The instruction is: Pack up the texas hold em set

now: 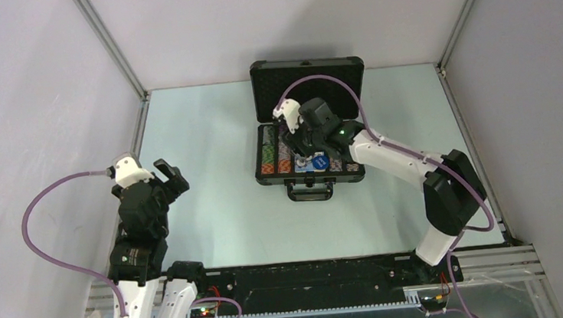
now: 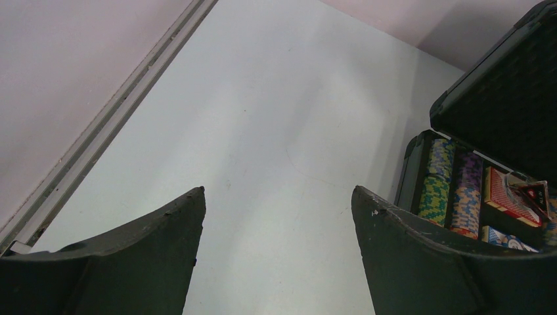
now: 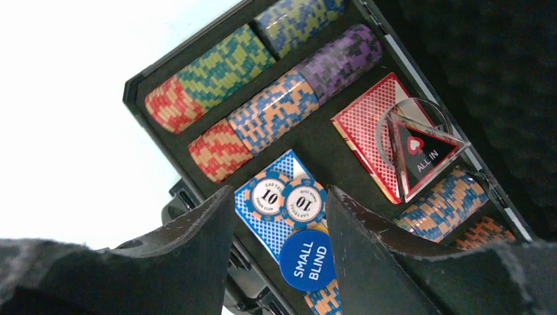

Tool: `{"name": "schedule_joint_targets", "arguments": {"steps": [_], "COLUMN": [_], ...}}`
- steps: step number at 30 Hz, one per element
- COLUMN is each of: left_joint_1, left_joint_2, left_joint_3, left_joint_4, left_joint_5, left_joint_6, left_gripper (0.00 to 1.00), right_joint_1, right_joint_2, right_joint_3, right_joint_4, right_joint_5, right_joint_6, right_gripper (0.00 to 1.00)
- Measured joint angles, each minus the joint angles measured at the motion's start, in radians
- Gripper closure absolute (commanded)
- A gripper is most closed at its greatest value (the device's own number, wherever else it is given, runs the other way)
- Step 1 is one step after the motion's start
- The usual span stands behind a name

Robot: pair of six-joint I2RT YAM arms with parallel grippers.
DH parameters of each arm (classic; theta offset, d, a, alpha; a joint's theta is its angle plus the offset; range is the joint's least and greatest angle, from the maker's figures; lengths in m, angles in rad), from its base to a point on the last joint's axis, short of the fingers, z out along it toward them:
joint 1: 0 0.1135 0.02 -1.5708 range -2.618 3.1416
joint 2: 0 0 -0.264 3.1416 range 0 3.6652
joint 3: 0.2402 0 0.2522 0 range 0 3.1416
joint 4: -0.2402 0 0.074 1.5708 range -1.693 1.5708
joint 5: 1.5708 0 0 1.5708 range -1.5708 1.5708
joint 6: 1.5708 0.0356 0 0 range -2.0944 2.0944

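The black briefcase (image 1: 265,177) lies open at the table's far middle, foam lid (image 1: 306,76) upright and handle (image 1: 310,191) toward me. Inside are rows of multicoloured chips (image 3: 226,69), a red-patterned deck (image 3: 368,128) with a dark triangular "ALL IN" marker (image 3: 423,154) and a clear disc on it, and a blue deck (image 3: 263,223). On that blue deck lie two "10" chips (image 3: 269,195) and a blue "SMALL BLIND" button (image 3: 307,260). My right gripper (image 3: 279,197) hovers open just above them, holding nothing. My left gripper (image 1: 164,173) is open over bare table at the left.
In the left wrist view the case (image 2: 420,170) is ahead to the right of the left gripper (image 2: 279,197). A metal frame rail (image 1: 137,129) runs along the table's left edge, and grey walls enclose the table.
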Motion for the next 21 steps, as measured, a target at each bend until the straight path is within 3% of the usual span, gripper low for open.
{"name": "schedule_joint_targets", "arguments": {"steps": [6,15,21], "left_joint_1": [0.000,0.000,0.000], "left_joint_2": [0.000,0.000,0.000], "left_joint_3": [0.000,0.000,0.000], "left_joint_4": [0.000,0.000,0.000], "left_joint_5": [0.000,0.000,0.000], "left_joint_6": [0.000,0.000,0.000], "left_gripper": [0.13,0.13,0.13], "right_joint_1": [-0.005,0.025,0.027], "right_joint_2": [0.095,0.174,0.174], "right_joint_3": [0.143,0.214,0.214], "right_joint_4": [-0.131,-0.325,-0.362], "right_joint_5": [0.079,0.147,0.153], "right_joint_6": [0.159,0.289,0.339], "right_gripper": [0.39,0.12,0.12]}}
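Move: The right hand hangs over the open case. The two loose "10" chips on the blue deck lie about 9 cm below it and 2 cm ahead. At that same depth, the small blind disc is 1 cm ahead and 4 cm to the right, the red deck about 10 cm ahead and 1 cm right, and the purple-ended chip row roughly 6 cm ahead and 6 cm left. From the left hand, the "10" chips are some 15 cm ahead, 30 cm right and 19 cm below. Touching nothing yet, the right hand comes down about 4 cm towards the two "10" chips on the blue deck; it first eases a centimetre forward, then sinks while drawing back about 3 cm and slightly right. The fingers tip more steeply down and swing clockwise, each by nearly 20 degrees, and spread from just over half to almost fully open. ##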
